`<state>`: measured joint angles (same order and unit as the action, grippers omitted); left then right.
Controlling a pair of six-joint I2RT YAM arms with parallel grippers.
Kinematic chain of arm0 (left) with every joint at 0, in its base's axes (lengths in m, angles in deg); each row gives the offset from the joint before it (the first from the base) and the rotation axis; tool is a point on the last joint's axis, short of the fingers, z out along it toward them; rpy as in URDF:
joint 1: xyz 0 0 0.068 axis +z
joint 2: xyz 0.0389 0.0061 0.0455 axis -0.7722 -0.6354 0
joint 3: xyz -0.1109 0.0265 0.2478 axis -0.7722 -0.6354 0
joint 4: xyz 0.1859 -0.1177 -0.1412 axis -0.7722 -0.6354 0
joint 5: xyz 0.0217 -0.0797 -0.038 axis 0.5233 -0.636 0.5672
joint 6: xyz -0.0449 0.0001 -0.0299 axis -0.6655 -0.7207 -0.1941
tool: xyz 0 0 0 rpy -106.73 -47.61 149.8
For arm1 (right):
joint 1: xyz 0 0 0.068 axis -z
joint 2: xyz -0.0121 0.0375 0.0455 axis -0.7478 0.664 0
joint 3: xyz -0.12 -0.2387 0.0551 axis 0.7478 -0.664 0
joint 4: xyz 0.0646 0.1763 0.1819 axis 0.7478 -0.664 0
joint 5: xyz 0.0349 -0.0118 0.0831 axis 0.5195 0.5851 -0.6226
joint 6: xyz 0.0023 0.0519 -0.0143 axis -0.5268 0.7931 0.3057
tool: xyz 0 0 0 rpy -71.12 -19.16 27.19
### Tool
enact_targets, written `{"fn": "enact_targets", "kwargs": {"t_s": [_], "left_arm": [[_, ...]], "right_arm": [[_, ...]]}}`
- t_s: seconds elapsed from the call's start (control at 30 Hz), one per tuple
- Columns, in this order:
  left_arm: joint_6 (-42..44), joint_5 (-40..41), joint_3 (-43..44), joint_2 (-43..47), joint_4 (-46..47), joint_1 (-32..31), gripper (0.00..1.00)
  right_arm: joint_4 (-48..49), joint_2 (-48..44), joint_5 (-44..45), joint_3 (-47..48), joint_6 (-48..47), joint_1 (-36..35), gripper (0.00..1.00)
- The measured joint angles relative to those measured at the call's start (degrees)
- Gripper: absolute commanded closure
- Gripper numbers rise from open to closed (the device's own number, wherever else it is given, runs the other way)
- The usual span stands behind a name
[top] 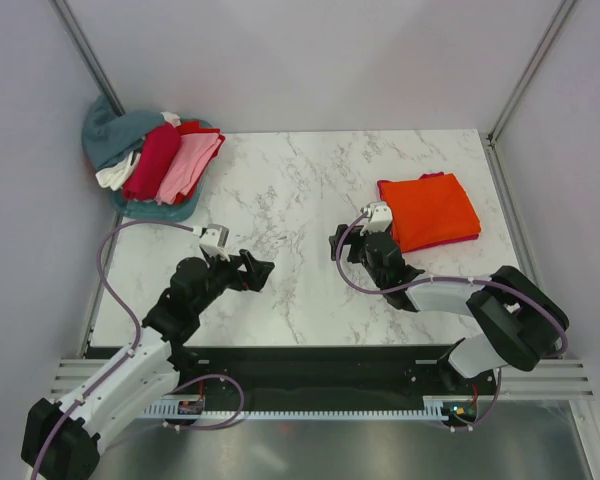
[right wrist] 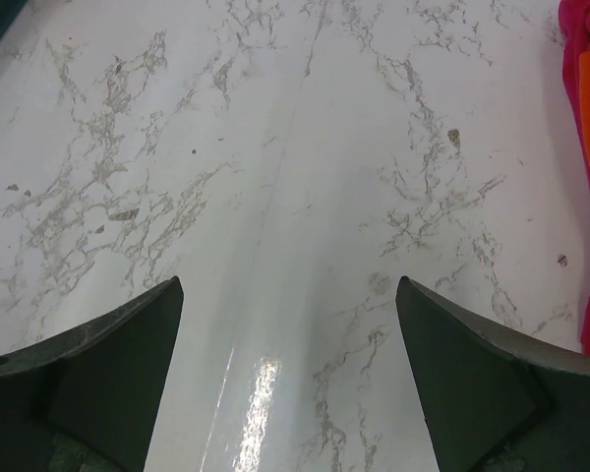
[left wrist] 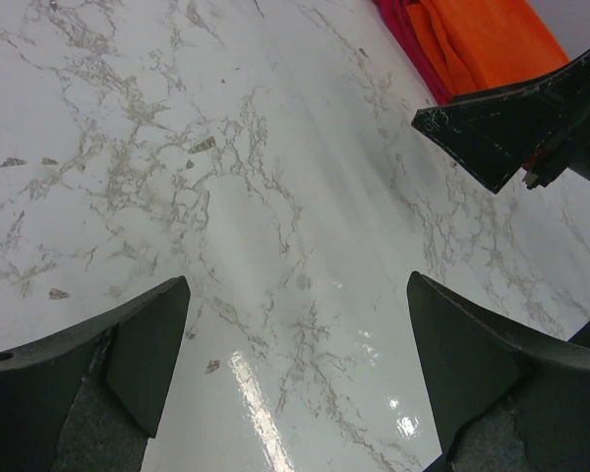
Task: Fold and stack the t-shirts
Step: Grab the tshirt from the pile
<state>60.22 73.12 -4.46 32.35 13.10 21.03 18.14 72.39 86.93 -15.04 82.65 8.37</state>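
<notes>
Several unfolded t-shirts lie heaped at the table's far left corner: teal-grey (top: 108,128) underneath, with white (top: 114,176), magenta (top: 152,160), light pink (top: 190,165) and red (top: 196,127) on it. A folded bright orange t-shirt (top: 430,208) rests on a folded magenta one (top: 450,238) at the right; both also show as the orange t-shirt (left wrist: 492,39) and the magenta edge (right wrist: 578,118). My left gripper (top: 256,270) (left wrist: 297,280) is open over bare marble near the middle. My right gripper (top: 348,245) (right wrist: 289,282) is open too, just left of the folded stack, holding nothing.
The marble tabletop (top: 300,200) is bounded by grey walls and metal posts at the back corners. A finger of the right gripper (left wrist: 501,123) shows in the left wrist view. Both arms' bases sit on the rail along the near edge.
</notes>
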Motion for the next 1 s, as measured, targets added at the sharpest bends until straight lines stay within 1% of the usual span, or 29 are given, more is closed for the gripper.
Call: {"fn": "enact_targets", "kwargs": {"t_s": [0.17, 0.43, 0.57, 0.7, 0.77, 0.87, 0.93, 1.0], "left_arm": [[0.0, 0.0, 0.0, -0.8, 0.0, 0.0, 0.00], [0.0, 0.1, 0.3, -4.6, -0.2, 0.0, 0.00], [-0.5, 4.1, 2.6, -6.6, -2.9, 0.0, 0.00], [-3.7, 10.7, 7.7, -10.7, -7.3, 0.2, 0.00], [-6.6, 13.8, 11.0, -12.9, -9.4, 0.4, 0.00], [-10.4, 17.3, 17.5, -16.9, -13.2, 1.6, 0.00], [-12.1, 19.3, 22.9, -19.6, -15.7, 3.4, 0.00], [-13.6, 20.6, 29.8, -23.1, -18.8, 6.9, 0.00]], "right_arm": [[-0.5, 0.0, 0.3, 0.1, 0.0, 0.0, 0.02], [-1.0, 0.0, 0.7, 0.1, 0.2, 0.0, 0.02], [-1.1, 0.0, 0.9, 0.1, 0.2, 0.0, 0.02], [-1.1, 0.0, 1.0, 0.1, 0.6, 0.0, 0.02], [-1.1, 0.0, 0.9, 0.1, 0.7, 0.0, 0.02], [-1.1, 0.0, 0.9, 0.1, 1.0, 0.0, 0.02], [-1.1, 0.0, 1.0, 0.1, 1.1, 0.0, 0.02], [-1.1, 0.0, 0.9, 0.1, 1.2, 0.0, 0.02]]}}
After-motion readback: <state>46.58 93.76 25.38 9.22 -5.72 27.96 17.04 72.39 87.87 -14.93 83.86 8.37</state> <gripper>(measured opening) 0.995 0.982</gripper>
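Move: The pink shirt at the right side of the basket's pile lies about 22 cm ahead of the open left gripper, 14 cm to its left and perhaps 3 cm lower. The red shirt is beside it, some 7 cm farther left, and the white cloth about 15 cm left of the pink shirt and 2 cm nearer. From the idle right gripper the pink shirt lies roughly 16 cm ahead and 32 cm left. Let the left gripper sink about 2 cm first, then swing it faster and faster forward, up and left towards the shirts in the basket, ending some 9 cm farther out and 6 cm farther left. Meanwhile turn it some 30 degrees counter-clockwise, tip it slightly down, and keep the fingers wide open and empty. ##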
